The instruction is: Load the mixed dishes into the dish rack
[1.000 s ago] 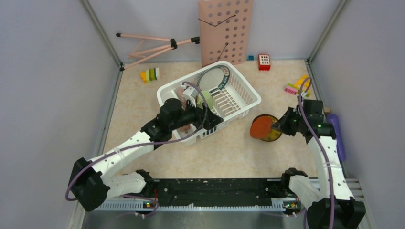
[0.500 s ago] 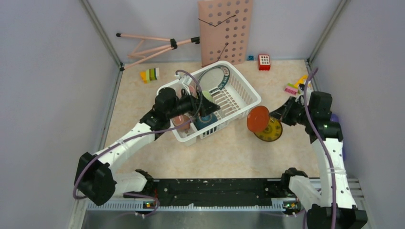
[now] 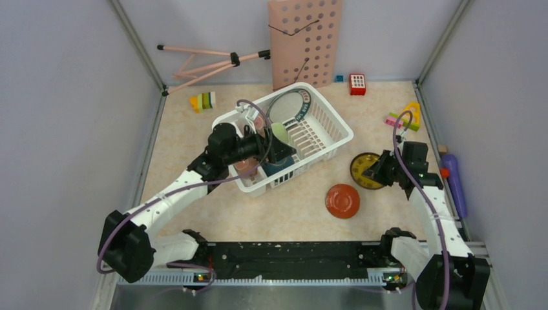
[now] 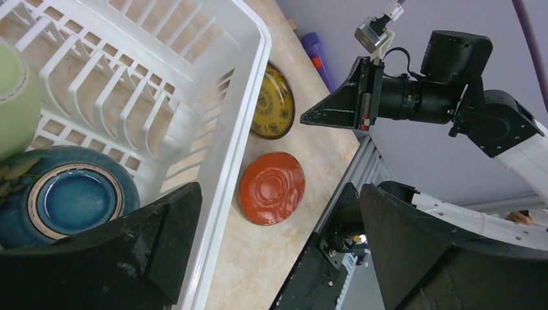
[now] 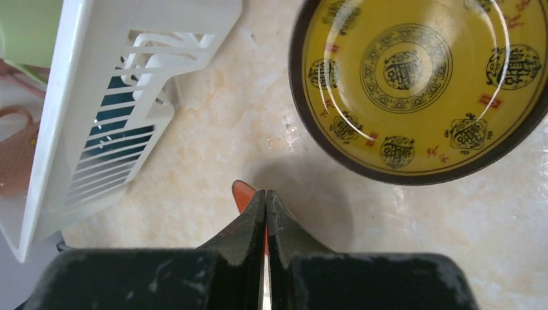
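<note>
The white dish rack [image 3: 323,139] stands mid-table. In it are the teal-rimmed large plate [image 3: 289,106] on edge, a light green mug [image 4: 16,97], a blue bowl [image 4: 77,200] and a pink cup [image 3: 245,166]. My left gripper [image 3: 279,150] hovers over the rack's near corner, open wide and empty [image 4: 278,258]. The orange plate [image 3: 342,200] lies upside down on the table, free of both grippers. The yellow plate [image 3: 362,169] lies right of the rack. My right gripper [image 3: 371,173] is over its near edge, shut and empty [image 5: 265,194].
A pink perforated board [image 3: 305,42] and a folded tripod [image 3: 207,61] stand at the back. Toy blocks lie at the back left [image 3: 205,101], back [image 3: 357,84] and right [image 3: 404,116]. A purple cylinder [image 3: 455,184] lies by the right wall.
The orange plate, held up by my right gripper half a second ago, now lies on the table nearer the front. The right gripper has dropped back over the yellow plate. The left arm barely moved.
</note>
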Controlling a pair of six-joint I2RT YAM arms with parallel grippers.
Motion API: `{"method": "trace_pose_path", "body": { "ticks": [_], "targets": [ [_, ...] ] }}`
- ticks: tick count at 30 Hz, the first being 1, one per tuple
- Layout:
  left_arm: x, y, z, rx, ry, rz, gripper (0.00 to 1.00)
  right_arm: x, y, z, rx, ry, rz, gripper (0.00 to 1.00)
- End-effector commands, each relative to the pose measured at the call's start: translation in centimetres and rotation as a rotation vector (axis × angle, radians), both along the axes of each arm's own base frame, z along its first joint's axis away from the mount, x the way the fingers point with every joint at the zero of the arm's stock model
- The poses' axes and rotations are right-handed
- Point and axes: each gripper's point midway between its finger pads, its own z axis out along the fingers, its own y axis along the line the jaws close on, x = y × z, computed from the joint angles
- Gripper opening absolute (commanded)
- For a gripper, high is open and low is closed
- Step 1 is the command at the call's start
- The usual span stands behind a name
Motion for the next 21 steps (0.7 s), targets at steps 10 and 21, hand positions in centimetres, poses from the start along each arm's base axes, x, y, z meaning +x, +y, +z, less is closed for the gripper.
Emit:
{"method": "trace_pose_path", "body": {
  "ticks": [10,21],
  "targets": [
    [-1.0,0.5,0.2,0.017,-0.050,-0.016,0.97,0.6,-0.3,-1.2,0.009,-0.010,-0.069,0.89],
    [-3.6,-2.0,0.0,0.002,-0.027,-0.090,0.96,-3.1,-2.5,-3.9,-0.052,0.232,-0.271,0.99]
  ]
}}
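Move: From the right hand, shut and empty, the red plate tilts steeply over the table about 8 cm back, 6 cm to the left and some 5 cm below. The yellow plate lies about 2 cm ahead, 3 cm to the right and 8 cm down; the dish rack's middle is roughly 25 cm left and 12 cm ahead, 4 cm lower. For the wide-open left hand, the red plate is about 20 cm right, 15 cm back, 18 cm down. Downward, then back towards the robot as well, the right hand closes in on the red plate by about 5 cm after an initial small shift forward and right. Its shut fingers spread wide to either side of the plate's direction while the wrist turns some 10 degrees clockwise and tips down. The left hand, still open over the rack's near side, eases back about 3 cm towards the red plate. ##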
